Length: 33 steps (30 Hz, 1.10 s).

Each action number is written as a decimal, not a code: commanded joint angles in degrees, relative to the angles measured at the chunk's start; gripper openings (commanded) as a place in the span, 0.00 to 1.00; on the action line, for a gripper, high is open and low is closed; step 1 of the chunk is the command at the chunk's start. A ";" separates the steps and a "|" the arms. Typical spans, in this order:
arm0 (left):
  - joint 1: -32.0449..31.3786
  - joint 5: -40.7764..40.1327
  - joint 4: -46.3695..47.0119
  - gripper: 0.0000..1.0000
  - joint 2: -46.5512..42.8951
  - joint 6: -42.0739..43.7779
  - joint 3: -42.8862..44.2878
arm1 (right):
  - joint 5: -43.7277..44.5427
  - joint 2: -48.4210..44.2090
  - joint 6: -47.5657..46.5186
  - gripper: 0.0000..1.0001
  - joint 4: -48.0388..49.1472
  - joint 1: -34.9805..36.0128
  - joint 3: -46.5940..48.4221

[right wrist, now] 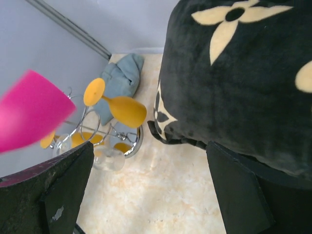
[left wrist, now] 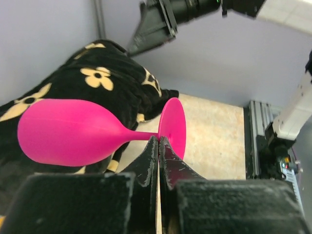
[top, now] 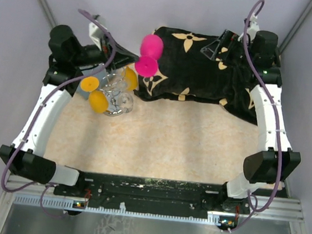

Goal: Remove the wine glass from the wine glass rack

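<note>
A pink wine glass (top: 151, 48) lies on its side in the air between the rack and the black blanket. My left gripper (top: 138, 56) is shut on its stem right next to the foot; the left wrist view shows the jaws (left wrist: 160, 140) pinched on the stem with the bowl (left wrist: 68, 131) pointing left. The chrome wine glass rack (top: 113, 88) stands at the back left with orange glasses (top: 98, 101) and a clear glass (top: 119, 105) hanging on it. It also shows in the right wrist view (right wrist: 92, 127). My right gripper (top: 214, 48) is open and empty over the blanket, in the right wrist view (right wrist: 149, 146) too.
A black blanket with beige flowers (top: 205, 72) covers the back right of the table. A grey-blue cloth (right wrist: 119, 80) lies behind the rack. Grey walls close off the back and sides. The pale tabletop (top: 170, 141) fills the middle.
</note>
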 commanded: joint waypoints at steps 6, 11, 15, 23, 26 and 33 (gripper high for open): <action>-16.84 -11.44 -22.91 0.00 -2.72 38.78 -0.40 | -1.85 -4.36 -5.94 0.98 -8.17 -2.90 7.64; -23.28 -17.15 -26.05 0.00 -3.38 51.77 -4.07 | -1.85 -5.21 -8.94 0.98 -11.68 -3.15 7.56; -27.02 -20.35 -27.20 0.00 -4.32 61.18 -8.36 | -2.50 -6.09 -9.37 0.98 -11.73 -3.13 5.13; -32.01 -26.49 -25.94 0.00 -6.68 79.83 -19.46 | -4.73 -6.53 -11.15 0.98 -12.70 -3.14 2.52; -32.93 -27.95 -25.20 0.00 -6.84 85.02 -22.57 | -8.23 -5.52 -12.04 0.97 -13.96 -3.04 2.10; -35.25 -31.31 -21.44 0.00 -7.23 95.48 -28.96 | -11.59 -3.53 -15.01 0.96 -17.56 -2.62 0.77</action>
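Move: Bare table, the likely setting-down place, lies about 8 cm back and 12 cm right of the left hand, some 46 cm below. The rack's middle is 6 cm ahead, 9 cm left and 30 cm below, its far yellow glass 12 cm ahead, 4 cm left and 19 cm below. The pillow's middle is 33 cm ahead and 35 cm right, 40 cm below. From the right hand, the pink wine glass is about 8 cm back, 24 cm left and 8 cm higher. Down in a sweeping arc, first right and back as much as down, then almost straight down, the left hand travels away from the rack, dropping some 23 cm towards the bare table while its shut fingers keep pinching the pink glass's stem by the foot. Its wrist rolls and dips the fingers, swinging the bowl upward. The open right hand draws back about 5 cm. ##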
